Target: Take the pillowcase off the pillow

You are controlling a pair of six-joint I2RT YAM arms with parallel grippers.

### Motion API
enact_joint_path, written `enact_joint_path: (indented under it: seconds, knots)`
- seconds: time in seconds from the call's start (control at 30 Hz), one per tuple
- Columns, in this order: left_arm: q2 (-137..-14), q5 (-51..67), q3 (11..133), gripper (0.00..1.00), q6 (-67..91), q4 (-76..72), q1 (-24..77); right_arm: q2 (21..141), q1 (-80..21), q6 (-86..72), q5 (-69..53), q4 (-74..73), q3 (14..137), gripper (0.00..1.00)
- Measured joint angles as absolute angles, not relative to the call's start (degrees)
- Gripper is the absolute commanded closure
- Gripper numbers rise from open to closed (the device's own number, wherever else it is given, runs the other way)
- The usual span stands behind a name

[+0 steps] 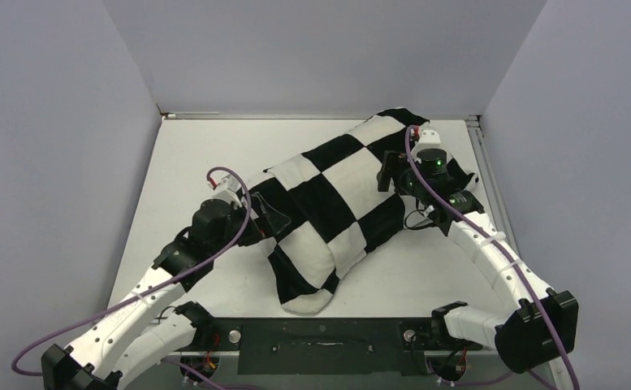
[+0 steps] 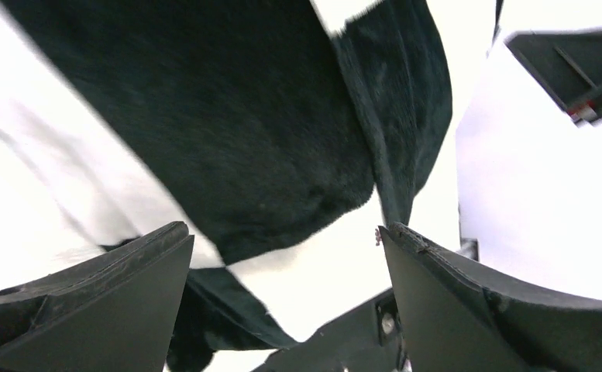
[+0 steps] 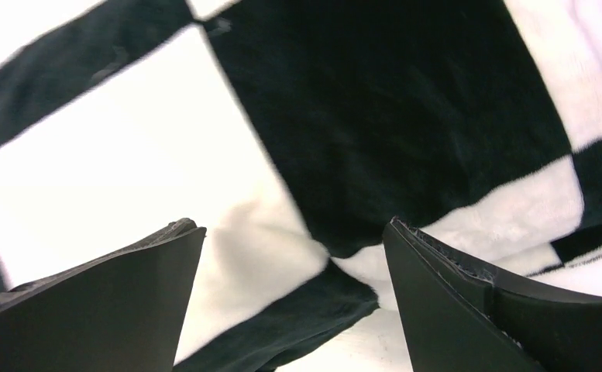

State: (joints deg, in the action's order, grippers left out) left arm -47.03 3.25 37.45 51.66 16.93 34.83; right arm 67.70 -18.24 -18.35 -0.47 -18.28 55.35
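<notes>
The black and white checkered pillowcase [image 1: 336, 203] lies stuffed and slanted across the white table [image 1: 198, 154], from back right to front middle. The pillow is hidden inside it. My left gripper [image 1: 267, 218] is at the case's left edge, open, its jaws wide apart. In the left wrist view, dark fabric of the pillowcase [image 2: 243, 116] hangs just beyond the left gripper [image 2: 283, 232], with nothing pinched. My right gripper [image 1: 387, 173] is open above the case's right side. In the right wrist view, the pillowcase [image 3: 375, 116] fills the picture in front of the right gripper [image 3: 294, 226], and nothing lies between the jaws.
Grey walls close the table in at the left, back and right. A black mounting bar [image 1: 320, 333] runs along the near edge between the arm bases. Purple cables [image 1: 235, 183] loop over both arms. A metal rail [image 1: 486, 179] runs along the table's right edge.
</notes>
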Motion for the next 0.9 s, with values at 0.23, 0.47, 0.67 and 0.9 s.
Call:
enact_joint_path:
  seconds: [0.23, 0.47, 0.67, 0.9]
  knots:
    - [-39.1, -3.6, 41.2, 0.04, 47.4, 25.8, 28.0, 65.3, -28.0, -14.5, 0.8, -19.4, 62.0, 0.1]
    - [-35.4, -5.6, 41.5, 0.04, 42.6, 29.4, 24.4, 70.3, -38.2, -12.2, 3.1, -20.2, 69.1, 0.1]
    - [-38.2, -5.1, 41.6, 0.04, 39.7, 30.4, 24.1, 79.7, -46.8, -10.0, 5.2, -21.0, 74.9, 0.1]
    - [-40.4, -3.9, 41.8, 0.04, 37.7, 30.2, 23.8, 89.1, -52.3, -7.6, 6.8, -23.0, 80.9, 0.1]
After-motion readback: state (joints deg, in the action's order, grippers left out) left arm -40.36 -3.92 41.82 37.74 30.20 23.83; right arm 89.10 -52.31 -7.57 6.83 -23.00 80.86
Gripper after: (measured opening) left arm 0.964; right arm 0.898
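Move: The pillowcase's far left corner, a dark lobe of cloth, lies roughly 34 cm to the right hand's left, nearly level with it forward and some 14 cm lower. From the left hand that corner is about 14 cm ahead, 9 cm left and 13 cm below. The pillow's middle sits about 10 cm left of the right hand; its pale near corner lies some 12 cm back and 6 cm right of the left hand. Leftwards in a shallow arc, the right hand crosses over the pillow towards the case's far left corner, about 22 cm over and 5 cm back, rising some 8 cm before sinking, and swings about 30 degrees counter-clockwise. The left hand shifts about 9 cm left to clear the pillow's left edge, rolling its left side up a little. Both grippers stay open and empty. ##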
